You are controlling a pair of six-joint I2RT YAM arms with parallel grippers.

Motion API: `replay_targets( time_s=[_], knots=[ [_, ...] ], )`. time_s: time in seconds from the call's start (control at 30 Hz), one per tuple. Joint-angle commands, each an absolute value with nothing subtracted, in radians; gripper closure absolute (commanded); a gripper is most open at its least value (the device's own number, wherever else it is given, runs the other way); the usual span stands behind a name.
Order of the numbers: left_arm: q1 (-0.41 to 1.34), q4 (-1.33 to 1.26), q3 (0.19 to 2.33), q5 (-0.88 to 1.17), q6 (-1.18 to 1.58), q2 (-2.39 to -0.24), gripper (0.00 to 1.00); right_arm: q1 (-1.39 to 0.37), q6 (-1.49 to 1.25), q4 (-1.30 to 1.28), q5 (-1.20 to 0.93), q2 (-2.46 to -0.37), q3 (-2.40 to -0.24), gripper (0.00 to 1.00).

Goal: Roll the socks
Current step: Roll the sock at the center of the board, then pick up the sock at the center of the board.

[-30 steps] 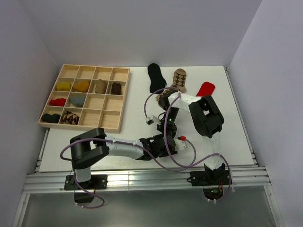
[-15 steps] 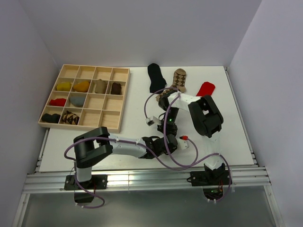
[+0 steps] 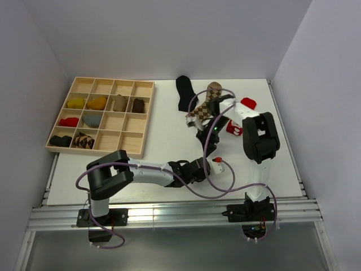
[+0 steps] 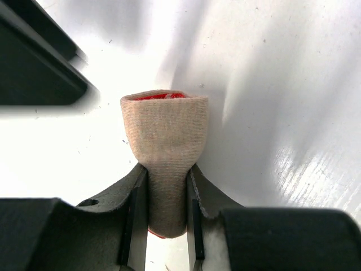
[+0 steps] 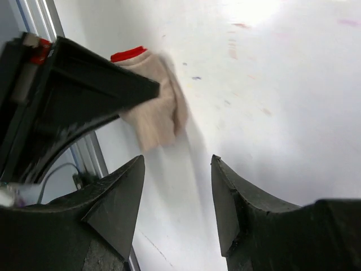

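In the left wrist view my left gripper is shut on a tan sock that shows red at its rim and stands up between the fingers. From above, this sock sits at the tip of the left gripper, near the table's front middle. My right gripper is open and empty, a little back from the same sock. In the top view the right gripper hangs just behind the left one. A black sock, a brown argyle sock and a red sock lie flat at the back.
A pale wooden grid tray stands at the back left, with rolled socks in several compartments. A red and white piece lies beside the right arm's forearm. Purple cables loop over the middle of the table. Grey walls close both sides.
The left gripper closed on the tan sock. The right gripper then let go of it and opened, and the right arm's upper part swung to the right.
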State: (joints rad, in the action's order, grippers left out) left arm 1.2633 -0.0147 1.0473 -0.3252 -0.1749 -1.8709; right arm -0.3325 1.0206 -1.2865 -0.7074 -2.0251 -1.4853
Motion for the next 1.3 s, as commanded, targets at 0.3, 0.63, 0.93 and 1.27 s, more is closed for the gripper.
replay_targets(
  time_s=[0.3, 0.63, 0.93, 1.27],
  knots=[
    [1.135, 0.077, 0.996, -0.115, 0.116, -1.839, 1.0, 0.046, 0.813, -1.183, -0.877, -1.737, -1.559, 0.42],
    [1.006, 0.009, 0.965, -0.095, 0.225, -1.686, 1.0, 0.126, 0.791, -1.161, -0.891, -1.631, -1.528, 0.42],
    [0.844, 0.017, 0.989, -0.204, 0.247, -1.497, 1.0, 0.173, 0.767, -1.146, -0.901, -1.612, -1.528, 0.42],
    [0.585, 0.159, 1.127, -0.602, 0.229, -1.448, 1.0, 0.187, 0.687, -1.019, -0.847, -1.52, -1.47, 0.42]
  ],
)
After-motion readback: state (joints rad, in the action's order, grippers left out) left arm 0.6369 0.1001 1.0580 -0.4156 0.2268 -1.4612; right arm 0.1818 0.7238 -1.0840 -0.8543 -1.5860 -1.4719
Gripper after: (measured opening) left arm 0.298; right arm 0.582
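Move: The tray's nearest empty compartment, just this side of the dark brown sock, lies about 28 cm left and 16 cm ahead of the left hand, roughly level with it. The dark brown sock is some 21 cm ahead and 27 cm left, the black sock 26 cm ahead and 9 cm left. From the right hand, the red sock is about 12 cm ahead, 14 cm right; the argyle sock 16 cm straight ahead; both 6 cm lower. Still pinching the rolled beige-and-red sock, the left hand first barely shifts while its wrist tilts, then sweeps left, forward and up to the tray's right edge, roughly 30 cm in all, turning about 50 degrees counter-clockwise. The empty right hand, fingers staying part open, pulls up, right and forward to above the red sock's near end, turning clockwise. ##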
